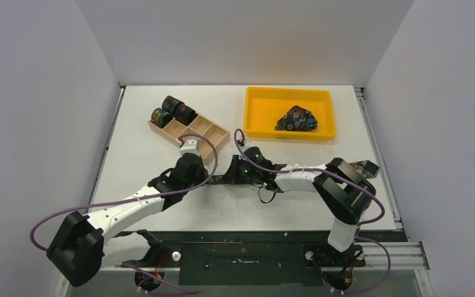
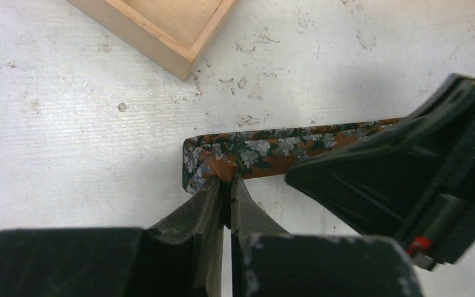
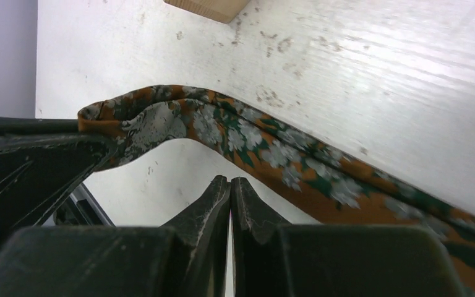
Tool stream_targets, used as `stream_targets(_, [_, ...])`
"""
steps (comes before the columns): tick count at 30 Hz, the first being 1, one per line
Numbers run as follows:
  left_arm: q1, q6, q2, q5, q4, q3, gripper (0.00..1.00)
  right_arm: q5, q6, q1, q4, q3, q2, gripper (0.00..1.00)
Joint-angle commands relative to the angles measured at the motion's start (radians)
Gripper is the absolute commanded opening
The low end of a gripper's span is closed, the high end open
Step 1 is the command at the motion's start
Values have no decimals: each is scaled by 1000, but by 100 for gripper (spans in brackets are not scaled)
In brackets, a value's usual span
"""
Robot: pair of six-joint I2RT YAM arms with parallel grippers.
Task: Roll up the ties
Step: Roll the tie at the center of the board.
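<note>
A brown-rust tie with pale flowers (image 2: 272,148) lies stretched across the table, and its narrow end is folded back on itself. My left gripper (image 2: 229,180) is shut on that folded end. My right gripper (image 3: 230,180) is shut with nothing in it, its tips just beside the tie's (image 3: 272,148) strip and not touching it. From above, both grippers meet near the table's middle, the left gripper (image 1: 216,179) and the right gripper (image 1: 234,174), and the tie's wide end (image 1: 366,167) shows by the right arm. Three rolled ties (image 1: 173,110) sit in the wooden box. Another tie (image 1: 297,119) lies bunched in the yellow tray.
The wooden compartment box (image 1: 207,133) stands just behind the left wrist; its corner (image 2: 161,31) shows close to the tie. The yellow tray (image 1: 256,114) sits at the back right. Purple cables loop over both arms.
</note>
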Motion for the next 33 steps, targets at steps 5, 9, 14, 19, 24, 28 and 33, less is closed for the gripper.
stream_targets(5, [-104, 52, 142, -116, -44, 124, 0, 171, -91, -45, -59, -159, -253, 5])
stream_targets(9, [-137, 47, 251, -134, -51, 185, 0, 212, -112, -66, -75, -234, -342, 5])
stream_targets(14, [-162, 31, 367, -165, -63, 253, 0, 225, -126, -83, -83, -274, -400, 5])
stream_targets(19, [-195, 34, 424, -156, -61, 303, 0, 213, -126, -103, -70, -296, -400, 5])
stream_targets(24, [-200, 35, 460, -144, -62, 317, 0, 205, -125, -112, -59, -305, -392, 5])
stream_targets(28, [-201, 31, 477, -117, -60, 318, 12, 202, -122, -116, -51, -308, -387, 5])
stream_targets(33, [-201, 24, 464, -91, -68, 321, 31, 197, -126, -121, -56, -302, -388, 5])
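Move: My left fingers hold the tie's end; the spot on the strip where it goes lies about 7 cm to my left hand's right, 1 cm ahead and some 7 cm lower. The tie's bend is about 2 cm left, 1 cm ahead and 5 cm below; the wooden tray's middle is roughly 15 cm ahead, 8 cm left and 5 cm below. From my right hand that same spot lies about 3 cm right, 1 cm ahead and 3 cm lower. I carry the pinched tie end about 7 cm to the right with my left hand and some 5 cm down onto the strip, rolling the wrist about 15 degrees so its left side rises, then begin to open the fingers. Meanwhile my right hand, fingers still shut, draws off some 11 cm to the right along the tie, rising slightly before sinking back. ##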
